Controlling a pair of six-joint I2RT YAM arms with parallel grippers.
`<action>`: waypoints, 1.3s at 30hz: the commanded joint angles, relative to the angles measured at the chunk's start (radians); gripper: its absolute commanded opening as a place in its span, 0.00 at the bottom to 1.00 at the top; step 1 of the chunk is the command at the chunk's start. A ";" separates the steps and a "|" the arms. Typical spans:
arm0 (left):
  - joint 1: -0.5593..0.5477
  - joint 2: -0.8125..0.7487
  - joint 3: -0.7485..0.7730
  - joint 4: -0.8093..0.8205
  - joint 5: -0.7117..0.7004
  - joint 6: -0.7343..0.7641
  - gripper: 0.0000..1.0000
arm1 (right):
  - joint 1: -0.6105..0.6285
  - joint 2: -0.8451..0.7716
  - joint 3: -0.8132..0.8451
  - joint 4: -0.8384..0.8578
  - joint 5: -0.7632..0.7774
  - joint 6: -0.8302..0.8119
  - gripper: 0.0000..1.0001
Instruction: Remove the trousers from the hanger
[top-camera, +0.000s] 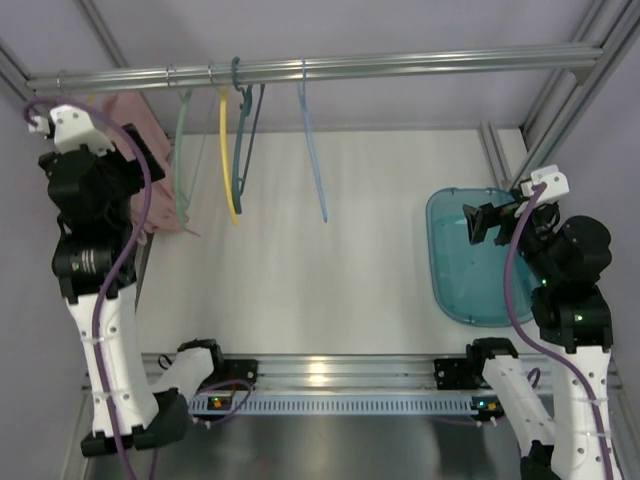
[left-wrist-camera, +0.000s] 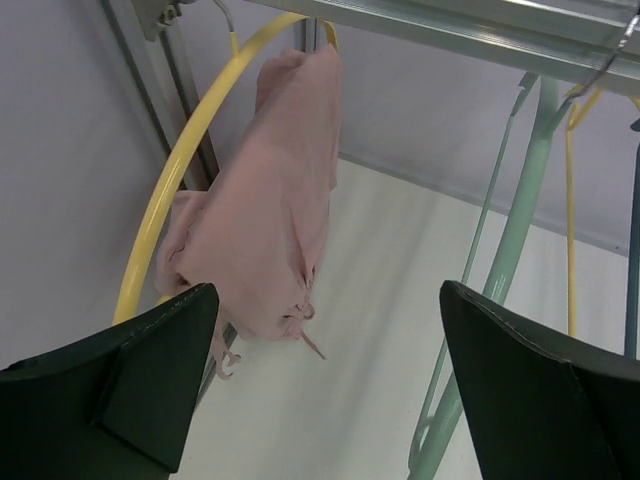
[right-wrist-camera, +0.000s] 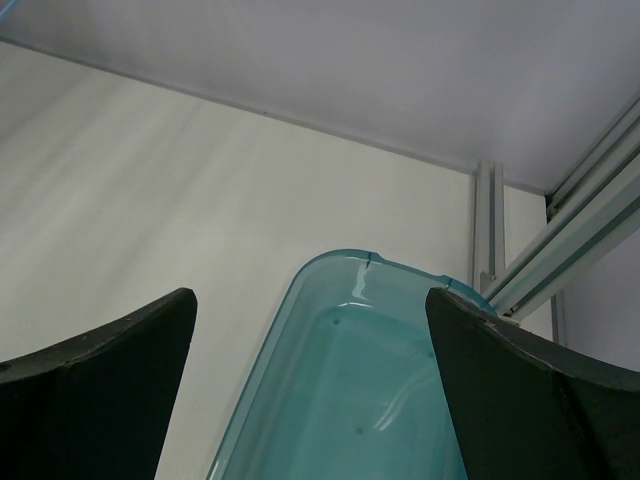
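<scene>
The dusty-pink trousers (left-wrist-camera: 265, 220) hang bunched over a thin yellow hanger (left-wrist-camera: 170, 190) at the far left of the rail. In the top view the trousers (top-camera: 160, 185) show beside my left arm, and the hanger is mostly hidden behind it. My left gripper (left-wrist-camera: 328, 292) is open and empty, just below and in front of the trousers, not touching them; in the top view it (top-camera: 152, 158) sits against the cloth. My right gripper (right-wrist-camera: 310, 295) is open and empty over the teal bin (right-wrist-camera: 340, 400); the top view shows the right gripper (top-camera: 481, 222) at the bin's rim.
A metal rail (top-camera: 330, 68) crosses the back. On it hang a pale green hanger (top-camera: 181, 150), a second yellow hanger (top-camera: 228, 160), a teal hanger (top-camera: 242, 140) and a light blue hanger (top-camera: 312, 150). The teal bin (top-camera: 455, 290) lies on the right.
</scene>
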 joint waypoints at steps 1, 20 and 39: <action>0.008 0.115 0.093 -0.036 -0.006 -0.017 0.98 | -0.013 0.012 0.017 0.000 -0.018 -0.007 0.99; 0.098 0.273 0.320 -0.009 0.007 0.205 0.98 | -0.013 -0.001 -0.037 0.002 -0.027 -0.012 0.99; 0.600 0.411 0.253 -0.059 0.803 0.262 0.93 | -0.012 -0.039 -0.054 -0.037 -0.011 -0.050 1.00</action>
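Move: The yellow hanger carrying the trousers has its middle about 15 cm ahead and 12 cm to the left of the left hand, roughly level with it; its near arm comes back to some 5 cm ahead. The trousers hang beyond, about 27 cm ahead, 15 cm left and 9 cm lower, while the green hanger stands about 13 cm ahead and 8 cm right. From the right hand, the yellow hanger lies some 80 cm left, 17 cm ahead and 10 cm higher. The yellow hanger's near arm is brought between the left hand's fingers, which stay wide open: the hand first goes forward about 7 cm, rises while easing back a little, then sweeps left roughly 10 cm towards the hanger. It sinks over that sweep and edges forward at the end, pitched some 10 degrees farther down; no grip yet. ##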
